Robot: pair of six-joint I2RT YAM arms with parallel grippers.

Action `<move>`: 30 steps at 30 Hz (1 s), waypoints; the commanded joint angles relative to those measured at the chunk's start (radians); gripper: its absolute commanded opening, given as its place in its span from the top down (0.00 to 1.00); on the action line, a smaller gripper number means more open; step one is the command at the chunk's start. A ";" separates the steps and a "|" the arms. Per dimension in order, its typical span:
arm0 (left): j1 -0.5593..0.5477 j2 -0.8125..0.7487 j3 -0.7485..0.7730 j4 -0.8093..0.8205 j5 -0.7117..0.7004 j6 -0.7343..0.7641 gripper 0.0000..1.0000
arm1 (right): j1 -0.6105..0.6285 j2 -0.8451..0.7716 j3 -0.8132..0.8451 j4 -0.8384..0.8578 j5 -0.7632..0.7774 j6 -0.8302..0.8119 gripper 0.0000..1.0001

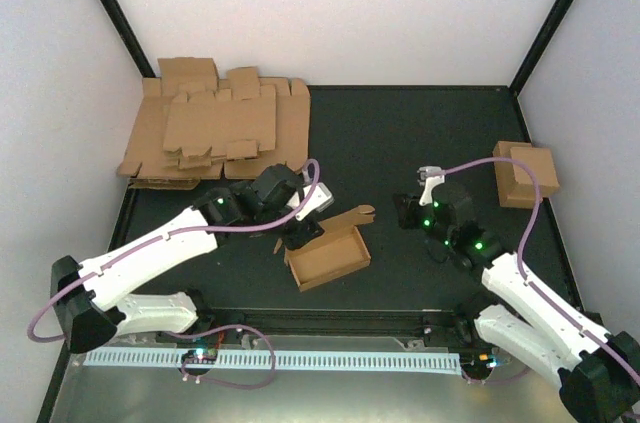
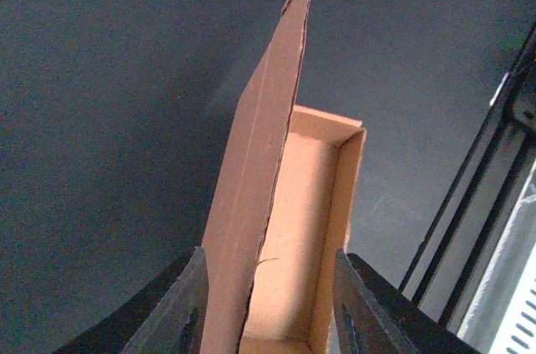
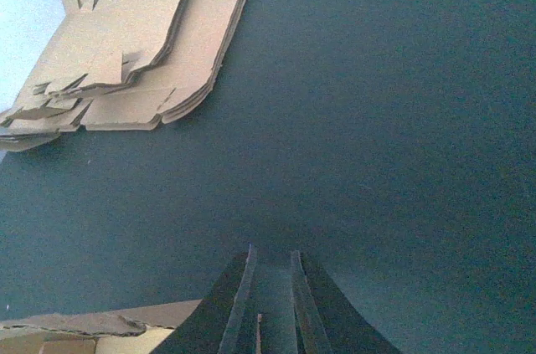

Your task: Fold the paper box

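The paper box [image 1: 328, 259] is a brown cardboard tray lying near the table's front middle, with its lid flap [image 1: 350, 217] raised along the far side. My left gripper [image 1: 298, 235] is at the box's left end. In the left wrist view the box [image 2: 301, 228] runs away between the fingers [image 2: 188, 304], which are open above it. My right gripper [image 1: 402, 213] hovers right of the box, apart from it. In its own view the right gripper [image 3: 272, 252] is all but shut, a thin slit with nothing in it.
A pile of flat cardboard blanks [image 1: 215, 128] lies at the back left, also in the right wrist view as the same pile [image 3: 142, 36]. A closed folded box [image 1: 525, 173] stands at the right edge. A black rail [image 1: 330, 318] borders the table front.
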 commanded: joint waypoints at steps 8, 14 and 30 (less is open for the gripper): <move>-0.052 0.054 0.065 -0.058 -0.137 0.030 0.72 | -0.001 0.019 0.026 0.072 -0.016 0.005 0.85; -0.068 0.077 0.072 -0.067 -0.212 0.016 0.97 | -0.001 0.071 0.056 0.139 -0.004 0.010 0.83; -0.025 0.100 0.097 0.094 -0.388 0.116 0.99 | 0.001 0.242 0.160 0.293 -0.140 -0.068 0.83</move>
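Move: The left hand's half-open fingers already straddle the top edge of the paper box's standing lid panel near its left end; the panel's middle lies about 7 cm right, 3 cm ahead and 4 cm lower. From that hand the open tray is about 5 cm right, 3 cm back and 10 cm down, and the right end flap some 14 cm right and 6 cm ahead. For the right hand the panel's middle is about 14 cm left, 3 cm back and slightly lower. The left fingers shut on the lid panel's top edge, pinching it between both pads as the hand sinks about 2 cm. Keeping that pinch, the hand then takes the panel some 4 cm forward, rising back and tilting its fingertips forward roughly 20 degrees. The right hand, nearly shut and empty, travels forward, left and up, about 4.5 cm each, beyond the panel's right end. ##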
